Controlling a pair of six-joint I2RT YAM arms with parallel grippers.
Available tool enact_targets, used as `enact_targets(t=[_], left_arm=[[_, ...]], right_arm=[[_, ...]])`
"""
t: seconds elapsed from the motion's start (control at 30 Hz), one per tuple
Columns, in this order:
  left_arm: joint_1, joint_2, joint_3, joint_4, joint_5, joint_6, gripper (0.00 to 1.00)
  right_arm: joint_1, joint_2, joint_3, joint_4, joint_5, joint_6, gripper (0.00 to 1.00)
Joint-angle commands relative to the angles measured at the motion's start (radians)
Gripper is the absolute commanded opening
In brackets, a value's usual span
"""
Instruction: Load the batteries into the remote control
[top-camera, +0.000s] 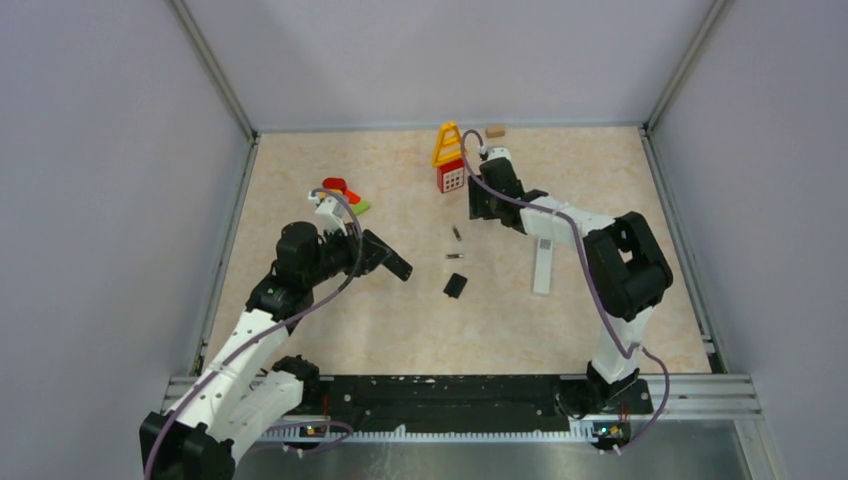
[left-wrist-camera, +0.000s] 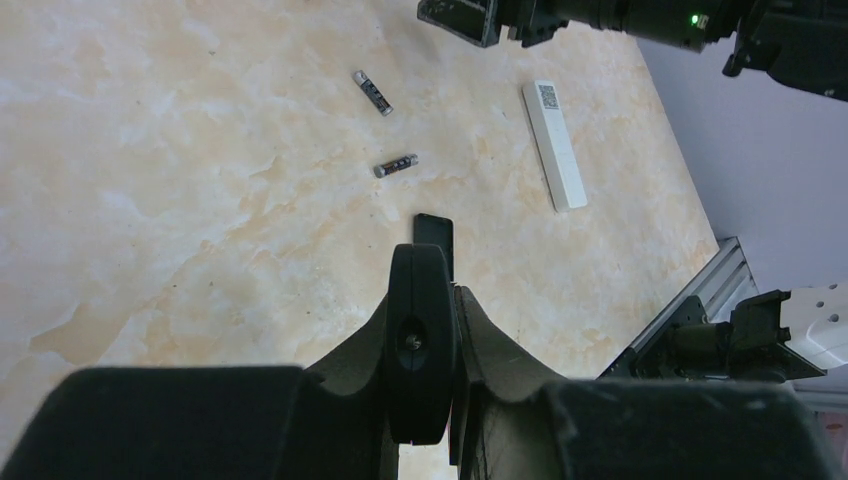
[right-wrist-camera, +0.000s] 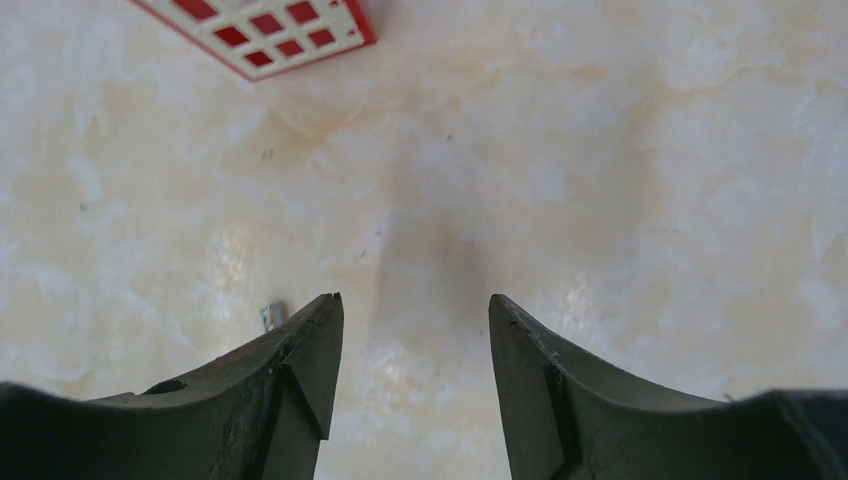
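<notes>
My left gripper (top-camera: 376, 252) (left-wrist-camera: 440, 292) is shut on the black remote control (top-camera: 399, 266) (left-wrist-camera: 420, 330), held edge-on above the table. Its loose black cover (top-camera: 455, 285) (left-wrist-camera: 435, 232) lies just ahead of it. Two batteries lie further out on the table: one (top-camera: 455, 257) (left-wrist-camera: 396, 165) nearer, one (top-camera: 457, 233) (left-wrist-camera: 372, 92) beyond. My right gripper (top-camera: 480, 208) (right-wrist-camera: 415, 300) points down at the table, open, with nothing between its fingers. A silvery battery end (right-wrist-camera: 272, 315) peeks out just left of its left finger.
A long white bar with a code label (top-camera: 542, 265) (left-wrist-camera: 553, 145) lies under the right arm. A red-and-white cube (top-camera: 451, 178) (right-wrist-camera: 270, 30), a yellow toy (top-camera: 448, 143), a wooden block (top-camera: 495, 130) and red and green pieces (top-camera: 343, 193) sit further back.
</notes>
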Motion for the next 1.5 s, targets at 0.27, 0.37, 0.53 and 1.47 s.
enact_targets(t=[0.27, 0.37, 0.53, 1.47], left_arm=[[0.013, 0.02, 0.037, 0.061, 0.043, -0.009, 0.0], [0.014, 0.023, 0.033, 0.07, 0.059, -0.005, 0.0], [0.015, 0.012, 0.028, 0.081, 0.084, -0.001, 0.0], [0.015, 0.03, -0.007, 0.281, 0.216, -0.129, 0.0]], right_arm=[[0.053, 0.082, 0.082, 0.023, -0.158, -0.112, 0.54], [0.082, 0.103, 0.086, 0.006, -0.138, -0.114, 0.51], [0.108, 0.152, 0.118, -0.027, -0.089, -0.125, 0.45], [0.141, -0.339, -0.114, 0.101, -0.196, -0.084, 0.0]])
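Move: The farther loose battery lies about 2 cm back, 6 cm left and 5 cm below my open right hand. The nearer battery is some 6 cm back from it and barely to its left; the black battery cover is about 15 cm back and 7 cm left of my right hand, and the red toy house about 11 cm ahead and 8 cm left. From my left hand, that farther battery lies some 16 cm ahead, 19 cm right and 17 cm down. My right hand eases forward a touch, then swings left and back while sinking about 5 cm onto the farther battery, turning some 15 degrees counter-clockwise. I shut my fingers on the battery, lift it about 5 cm and draw it back about 4 cm. My left hand keeps its grip on the black remote, rising about 2.5 cm and drifting right. ##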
